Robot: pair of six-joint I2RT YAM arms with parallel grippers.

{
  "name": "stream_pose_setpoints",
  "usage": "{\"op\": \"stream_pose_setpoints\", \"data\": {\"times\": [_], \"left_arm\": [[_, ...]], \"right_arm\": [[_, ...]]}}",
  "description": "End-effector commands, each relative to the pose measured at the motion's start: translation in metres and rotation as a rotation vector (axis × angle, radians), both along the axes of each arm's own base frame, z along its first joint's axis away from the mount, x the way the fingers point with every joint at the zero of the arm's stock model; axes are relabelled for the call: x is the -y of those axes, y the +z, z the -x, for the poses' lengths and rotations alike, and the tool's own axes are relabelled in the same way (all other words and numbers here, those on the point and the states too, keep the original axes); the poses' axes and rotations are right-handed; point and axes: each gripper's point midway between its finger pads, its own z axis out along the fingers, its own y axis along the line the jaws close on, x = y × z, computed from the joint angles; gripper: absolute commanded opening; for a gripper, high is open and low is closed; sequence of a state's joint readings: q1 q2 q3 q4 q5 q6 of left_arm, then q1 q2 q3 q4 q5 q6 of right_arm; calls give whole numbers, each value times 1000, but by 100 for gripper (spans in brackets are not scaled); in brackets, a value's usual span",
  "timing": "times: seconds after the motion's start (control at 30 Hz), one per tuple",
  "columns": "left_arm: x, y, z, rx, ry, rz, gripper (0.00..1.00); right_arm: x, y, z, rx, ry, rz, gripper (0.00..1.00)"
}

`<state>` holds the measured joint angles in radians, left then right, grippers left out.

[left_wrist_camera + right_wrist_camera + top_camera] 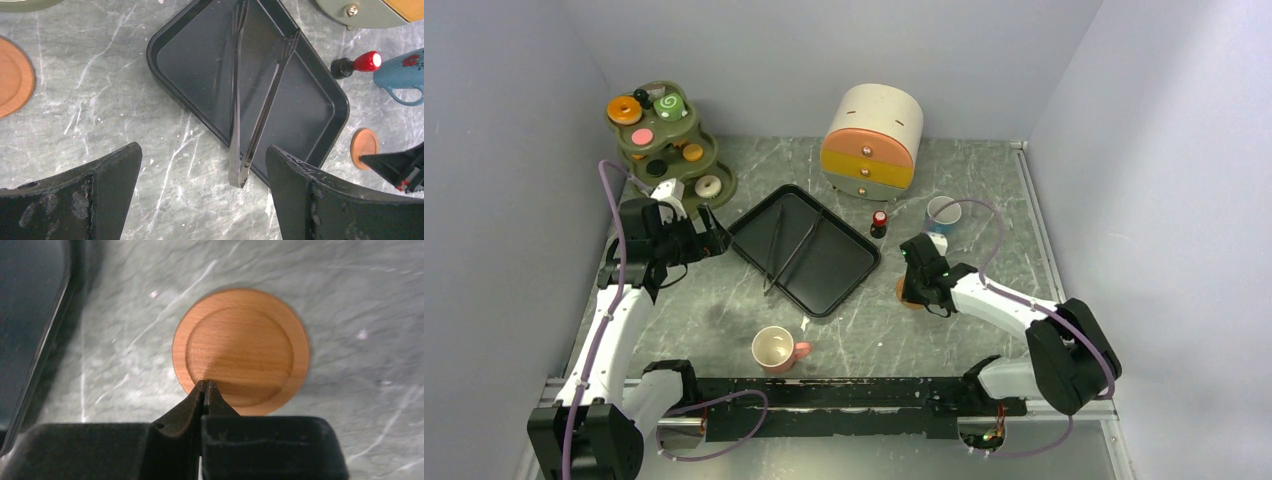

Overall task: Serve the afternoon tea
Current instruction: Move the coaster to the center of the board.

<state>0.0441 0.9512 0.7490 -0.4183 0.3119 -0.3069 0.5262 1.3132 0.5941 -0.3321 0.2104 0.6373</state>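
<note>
Toy pastries sit on the olive tiered stand [662, 150]: an orange doughnut [624, 109], a green swirl roll [669, 105] and a white doughnut [707, 186]. The pink cup [776, 350] stands upright near the front. The blue cup [942, 213] stands at the right. My right gripper [206, 384] is shut and empty. Its tips are over the near part of an orange saucer [240, 350]. My left gripper [202, 150] is open and empty, just off the black tray's [165, 45] near-left edge. A second saucer [12, 77] lies to its left.
Metal tongs [245, 115] lie in the black tray, their hinge end over the tray's rim. A small red-capped bottle [879, 224] stands beside the tray. A rounded drawer cabinet [872, 140] is at the back. Walls enclose the table on three sides.
</note>
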Motion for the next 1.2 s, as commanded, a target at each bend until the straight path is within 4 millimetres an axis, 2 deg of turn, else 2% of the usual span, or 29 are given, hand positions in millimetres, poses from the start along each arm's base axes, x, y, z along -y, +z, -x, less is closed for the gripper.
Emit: {"op": "stream_pose_setpoints", "data": {"times": [0.0,0.2,0.4,0.53,0.6,0.67,0.83,1.0,1.07,1.17], "left_arm": [[-9,13,0,25,50,-34,98],[-28,15,3,8,170,-87,98],[-27,12,2,0,166,-82,98],[-26,15,3,18,160,-80,98],[-27,16,3,24,165,-85,98],[-30,17,4,24,179,-94,98],[-28,19,4,39,165,-90,98],[-23,16,3,30,135,-81,98],[-23,16,3,32,136,-81,98],[-25,18,3,41,147,-84,98]], "right_arm": [[-24,-11,40,-107,80,-55,0],[-65,-8,74,-122,181,-118,0],[-115,-11,110,-145,323,-172,0],[-151,-9,121,-133,466,-145,0],[-175,-4,128,-122,562,-155,0],[-188,-2,134,-103,621,-126,0],[-195,22,123,-3,650,-107,1],[-178,49,114,84,656,-81,20],[-170,51,117,84,678,-63,27],[-151,41,122,53,694,-2,33]]}}
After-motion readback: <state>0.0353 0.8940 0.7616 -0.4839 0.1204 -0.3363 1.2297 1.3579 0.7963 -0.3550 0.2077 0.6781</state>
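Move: The right hand's closed fingertips already rest on the coaster; its middle is about 2 cm ahead and 3 cm right, 1 cm below. From that hand, the pink cup stands some 34 cm left and 12 cm back, the black tray's middle 26 cm left and 13 cm ahead, the red-capped bottle 7 cm left and 17 cm ahead. From the left hand, the coaster lies about 48 cm right, 3 cm back and 16 cm below. Closed right fingertips drag the coaster some 24 cm left and back towards the pink cup, then lift, part-opening. ##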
